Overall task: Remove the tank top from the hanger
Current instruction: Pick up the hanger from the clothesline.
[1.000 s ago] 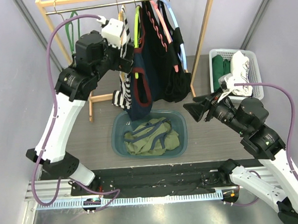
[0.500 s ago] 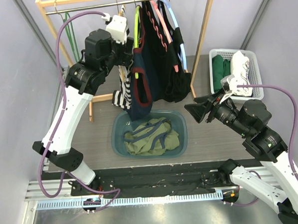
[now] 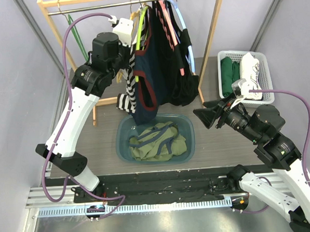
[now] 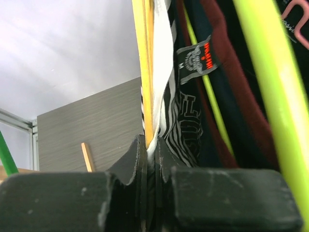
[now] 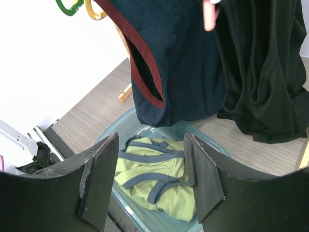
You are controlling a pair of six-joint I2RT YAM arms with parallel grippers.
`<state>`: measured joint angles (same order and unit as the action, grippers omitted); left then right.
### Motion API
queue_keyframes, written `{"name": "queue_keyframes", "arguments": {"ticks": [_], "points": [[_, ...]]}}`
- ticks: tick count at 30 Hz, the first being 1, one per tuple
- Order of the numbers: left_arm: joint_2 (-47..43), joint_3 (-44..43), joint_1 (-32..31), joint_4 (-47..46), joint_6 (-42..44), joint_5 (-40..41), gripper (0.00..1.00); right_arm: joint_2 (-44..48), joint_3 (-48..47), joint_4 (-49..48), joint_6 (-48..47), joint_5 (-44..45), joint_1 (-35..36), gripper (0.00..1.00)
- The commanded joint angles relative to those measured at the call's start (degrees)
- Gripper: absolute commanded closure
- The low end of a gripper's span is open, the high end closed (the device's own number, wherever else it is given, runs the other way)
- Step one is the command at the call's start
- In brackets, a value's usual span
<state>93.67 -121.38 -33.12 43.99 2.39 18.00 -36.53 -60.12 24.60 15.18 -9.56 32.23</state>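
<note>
A black-and-white striped tank top (image 3: 125,100) hangs on a yellow hanger (image 4: 145,72) at the left of the rail. In the left wrist view its striped cloth (image 4: 186,130) drops right beside that hanger. High up by the rail, my left gripper (image 3: 127,49) is shut on the top's white edge (image 4: 161,72), the jaws (image 4: 150,145) pinched close against the hanger. My right gripper (image 3: 199,115) stands open and empty, low on the right, pointing toward the rack. Between its fingers (image 5: 150,145) I see the tub below.
A navy tank top with maroon trim (image 3: 145,70) and a black garment (image 3: 180,81) hang to the right of the striped one. A lime hanger (image 4: 270,82) is near. Below stands a blue tub (image 3: 190,128) holding a green top (image 3: 156,143). A white basket (image 3: 265,74) sits at the right.
My left gripper has moved down slightly and closed from wide open onto the striped top's edge. The hanging clothes have shifted slightly. My right gripper has barely moved.
</note>
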Motion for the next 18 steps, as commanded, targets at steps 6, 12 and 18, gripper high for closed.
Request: {"name": "queue_keyframes", "arguments": {"ticks": [6,12,18], "points": [[-1.29,-6.84,-0.36,-5.57,5.86,3.26,1.00,0.06,-0.79,-1.22,-0.24,-0.10,-0.06,0.37],[-2.44,-9.22,-0.36,-10.24,9.03,5.38,1.00,0.50,-0.79,-0.78,-0.33,-0.10,-0.06,0.37],[-6.03,-5.54,-0.36,-8.66,8.42,5.99,1.00,0.85,-1.05,-0.26,-0.24,0.16,-0.06,0.37]]}}
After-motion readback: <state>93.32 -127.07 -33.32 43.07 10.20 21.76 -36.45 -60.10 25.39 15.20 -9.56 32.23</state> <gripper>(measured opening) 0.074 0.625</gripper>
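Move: The left fingers are already shut on the yellow hanger and the white edge of the striped tank top. The rail spot where it hooks lies about 13 cm ahead, 2 cm right and 12 cm above. The lime hanger hangs some 5 cm right and 5 cm ahead of this hand, the green hanger about 14 cm left and 8 cm ahead, both near its height. From the right hand, that rail spot is roughly 30 cm ahead, 20 cm left and 18 cm up. Keeping the yellow hanger and the striped tank top's white edge pinched, the left hand lifts about 5 cm, beside the lime hanger, to raise the hanger at the rail, and eases some 2 cm left towards the green hanger's side. It starts slowly and levels off at the top, the fingertips tipping up a little under 10 degrees and the fingers staying shut. ##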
